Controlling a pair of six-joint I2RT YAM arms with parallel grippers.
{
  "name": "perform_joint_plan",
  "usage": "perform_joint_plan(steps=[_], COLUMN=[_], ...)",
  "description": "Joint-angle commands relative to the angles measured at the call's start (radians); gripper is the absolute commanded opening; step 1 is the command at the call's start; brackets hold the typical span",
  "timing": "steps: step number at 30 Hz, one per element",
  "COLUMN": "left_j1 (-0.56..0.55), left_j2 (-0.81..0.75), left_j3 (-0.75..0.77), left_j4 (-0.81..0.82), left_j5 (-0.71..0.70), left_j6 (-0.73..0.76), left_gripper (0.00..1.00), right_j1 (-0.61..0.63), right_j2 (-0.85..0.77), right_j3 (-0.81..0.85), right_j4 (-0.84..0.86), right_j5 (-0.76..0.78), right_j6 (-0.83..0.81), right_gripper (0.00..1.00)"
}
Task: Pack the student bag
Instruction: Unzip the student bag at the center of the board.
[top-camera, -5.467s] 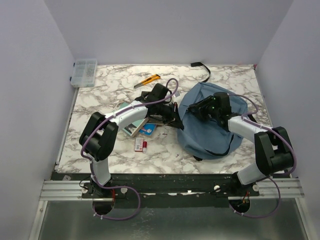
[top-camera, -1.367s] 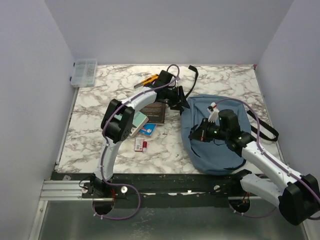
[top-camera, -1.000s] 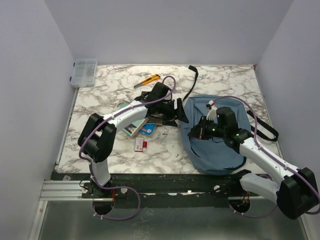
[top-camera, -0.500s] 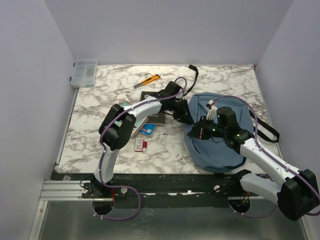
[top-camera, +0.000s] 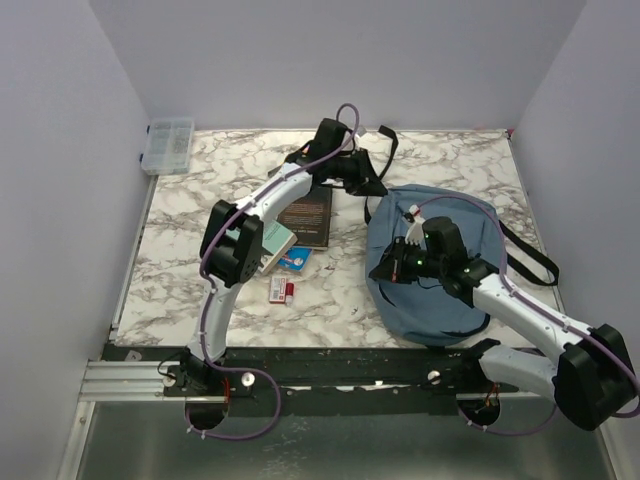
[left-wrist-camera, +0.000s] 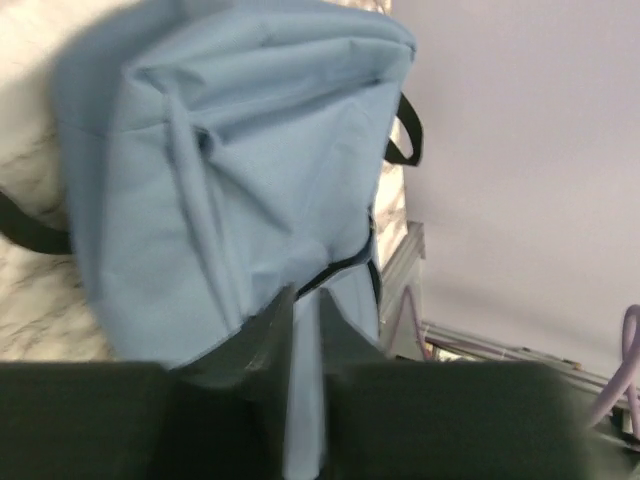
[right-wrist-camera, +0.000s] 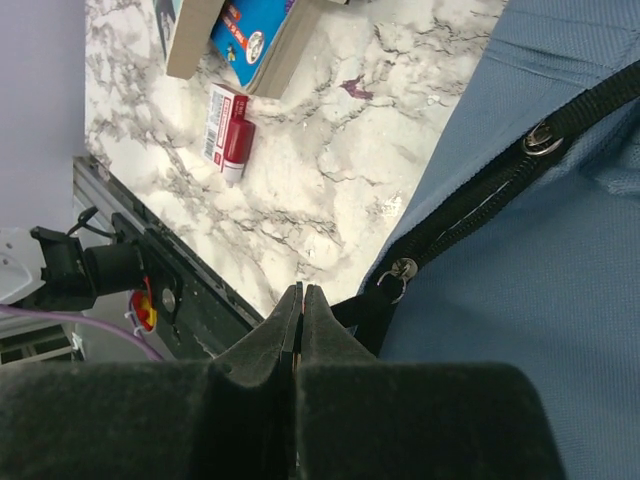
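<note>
The student bag (top-camera: 440, 260), soft dusty-blue with black straps, lies at the right of the marble table. My left gripper (top-camera: 371, 189) is at its far left corner. In the left wrist view the gripper (left-wrist-camera: 305, 297) is slightly open above the bag's blue fabric (left-wrist-camera: 230, 170). My right gripper (top-camera: 384, 272) is shut at the bag's left edge. In the right wrist view its closed tips (right-wrist-camera: 301, 291) sit next to a black tab (right-wrist-camera: 362, 308) below a zipper pull (right-wrist-camera: 402, 270). Whether they pinch the tab I cannot tell.
Left of the bag lie a dark book (top-camera: 308, 215), a teal book stack (top-camera: 274, 246), a blue book (top-camera: 297, 260) and a small red-and-white box (top-camera: 281, 290). A clear organizer (top-camera: 168, 143) stands at the back left. Black straps (top-camera: 527, 256) trail off the bag's right side.
My left gripper has opened slightly and drawn toward the back of the table, without pulling the bag's corner with it. The right gripper has closed at the bag's left edge.
</note>
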Motion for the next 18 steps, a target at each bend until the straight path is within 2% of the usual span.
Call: perform_joint_plan(steps=[1, 3, 6, 11, 16, 18], left_j1=[0.028, 0.011, -0.037, -0.130, -0.183, -0.186], left_j2=[-0.114, -0.200, -0.312, -0.361, -0.288, -0.257], left_j3=[-0.111, -0.241, -0.411, -0.537, -0.493, -0.463], left_j4=[-0.079, -0.079, -0.079, -0.087, -0.107, -0.121], left_j5=[-0.022, -0.064, -0.131, -0.157, -0.148, -0.158], left_j6=[0.072, 0.101, 0.141, 0.183, 0.202, 0.209], left_gripper=[0.37, 0.56, 0.69, 0.73, 0.74, 0.71], right_j1=[0.008, 0.008, 0.007, 0.008, 0.007, 0.008], right_j2=[0.028, 0.051, 0.082, 0.085, 0.072, 0.067], right_j3=[0.040, 0.069, 0.088, 0.098, 0.099, 0.097], right_j4=[0.037, 0.035, 0.043, 0.031, 0.003, -0.011], right_j5=[0.038, 0.038, 0.030, 0.027, 0.042, 0.050], right_j6=[-0.003, -0.012, -0.025, -0.037, -0.055, -0.060], right_gripper=[0.01, 0.01, 0.01, 0.01, 0.01, 0.01])
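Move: The zipper puller lies about 15 cm back from the left hand, in line with it sideways and some 9 cm below. The right gripper, holding the zip's near end, sits about 20 cm back, likewise in line sideways and 6 cm lower; the puller is some 6 cm straight ahead of that right hand and 3 cm lower. The black book lies some 19 cm to the left hand's left and 2 cm back, 14 cm below it. The right fingers keep their pinch on the black end of the zip, drifting only a centimetre or so forward, while the empty left hand opens wide. It first swings about 5 cm to its left, then sweeps back some 14 cm and down about 6 cm towards the zipper puller beside the right gripper, its fingers tipping about 15 degrees more steeply down. ##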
